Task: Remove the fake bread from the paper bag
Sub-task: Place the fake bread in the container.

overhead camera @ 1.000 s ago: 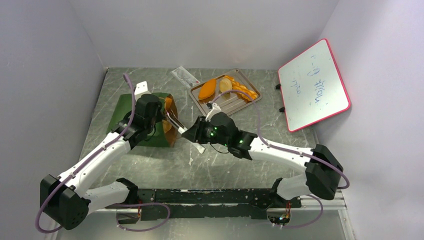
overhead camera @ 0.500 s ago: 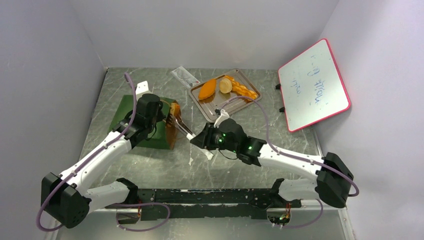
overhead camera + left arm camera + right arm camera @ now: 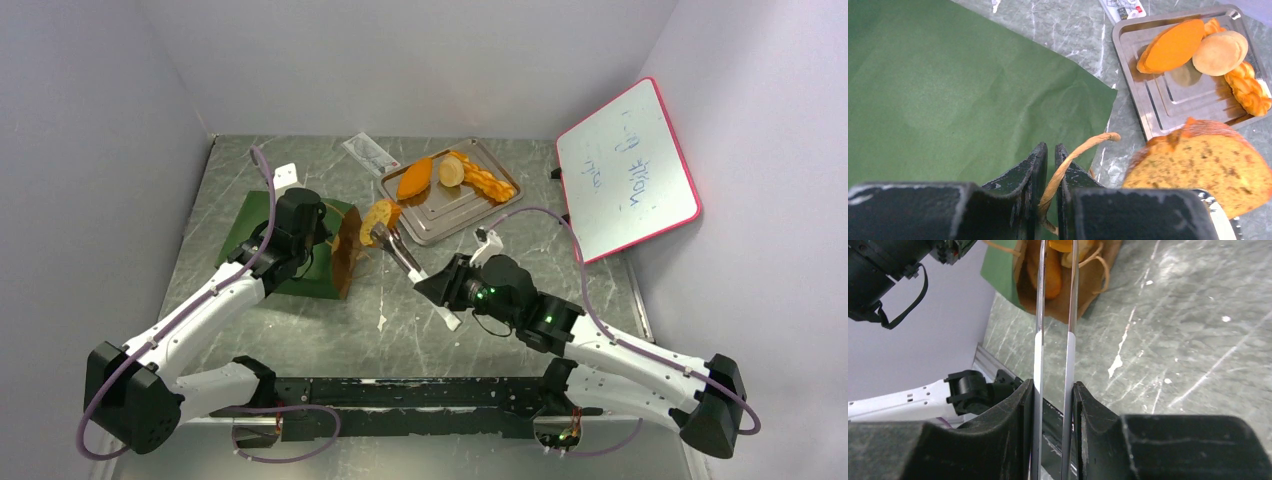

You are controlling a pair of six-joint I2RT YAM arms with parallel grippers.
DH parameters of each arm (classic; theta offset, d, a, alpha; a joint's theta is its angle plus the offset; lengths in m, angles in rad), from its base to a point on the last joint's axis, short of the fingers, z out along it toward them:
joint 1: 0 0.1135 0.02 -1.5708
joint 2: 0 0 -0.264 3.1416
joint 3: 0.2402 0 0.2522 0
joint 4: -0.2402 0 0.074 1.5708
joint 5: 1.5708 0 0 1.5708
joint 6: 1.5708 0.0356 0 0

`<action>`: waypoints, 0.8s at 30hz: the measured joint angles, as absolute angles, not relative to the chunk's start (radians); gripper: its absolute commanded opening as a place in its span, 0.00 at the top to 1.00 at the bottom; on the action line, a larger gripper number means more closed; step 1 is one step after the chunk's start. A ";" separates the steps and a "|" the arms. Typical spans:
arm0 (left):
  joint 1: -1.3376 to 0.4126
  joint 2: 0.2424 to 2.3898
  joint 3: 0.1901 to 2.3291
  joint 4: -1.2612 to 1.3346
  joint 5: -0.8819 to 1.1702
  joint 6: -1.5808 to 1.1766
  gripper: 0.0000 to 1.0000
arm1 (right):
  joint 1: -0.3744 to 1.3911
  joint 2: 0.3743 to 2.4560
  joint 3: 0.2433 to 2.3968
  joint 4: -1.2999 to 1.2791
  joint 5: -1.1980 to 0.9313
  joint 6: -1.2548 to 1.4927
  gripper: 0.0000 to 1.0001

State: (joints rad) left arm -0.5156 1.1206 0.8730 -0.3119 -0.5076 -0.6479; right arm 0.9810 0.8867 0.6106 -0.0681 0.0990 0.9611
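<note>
The dark green paper bag (image 3: 268, 240) lies on its side, its brown mouth (image 3: 347, 256) facing right. My left gripper (image 3: 322, 232) is shut on the bag's tan looped handle (image 3: 1083, 151); the handle passes between the jaws (image 3: 1051, 147). My right gripper (image 3: 428, 283) is shut on metal tongs (image 3: 404, 260), which pinch a tan bread slice (image 3: 380, 214) in the air, just outside the bag's mouth. In the left wrist view the slice (image 3: 1198, 162) hangs close to the tray (image 3: 1173, 107). On the tray lie an orange oval loaf (image 3: 414, 178), a round bun (image 3: 452, 171) and a braided stick (image 3: 487, 181).
A red-framed whiteboard (image 3: 625, 170) leans at the right wall. A clear plastic packet (image 3: 370, 153) and a white card (image 3: 284, 173) lie at the back of the table. In the right wrist view the tongs (image 3: 1054, 320) point towards the bag's mouth (image 3: 1070, 295).
The right arm has drawn back to the right, pulling the tongs and the bread slice out of the bag's mouth and towards the tray. The left gripper keeps hold of the handle.
</note>
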 measured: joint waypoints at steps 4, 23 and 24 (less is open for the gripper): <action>-0.510 1.121 0.861 -0.305 -0.500 -0.648 0.93 | 0.981 0.838 0.606 -0.132 0.165 0.968 0.86; -0.505 1.088 0.831 -0.294 -0.458 -0.648 0.93 | 0.601 1.049 0.601 -0.005 0.107 0.980 0.87; -0.505 1.085 0.829 -0.294 -0.456 -0.648 0.93 | 0.586 1.075 0.597 0.022 0.086 0.985 0.87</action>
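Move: The metal tray, where the bread slice is to go, has its middle about 23 cm ahead of the right hand, 5 cm to its right and 17 cm below. The slice hangs in the tongs some 14 cm ahead and 12 cm left. On the tray, the oval loaf lies 26 cm ahead, 3 cm left; the round bun 28 cm ahead, 6 cm right. From the left hand the tray is roughly 12 cm ahead and 29 cm right. The bread slice, still pinched in the tongs that the right hand keeps gripped, is swung away from the bag's mouth to over the tray. The right hand first slides to its right, then mostly forward, about 11 cm forward and 7 cm right in all, sinking nearly 5 cm as it goes and turning some 20 degrees clockwise so the tongs point more straight ahead. Its grip stays unchanged. ##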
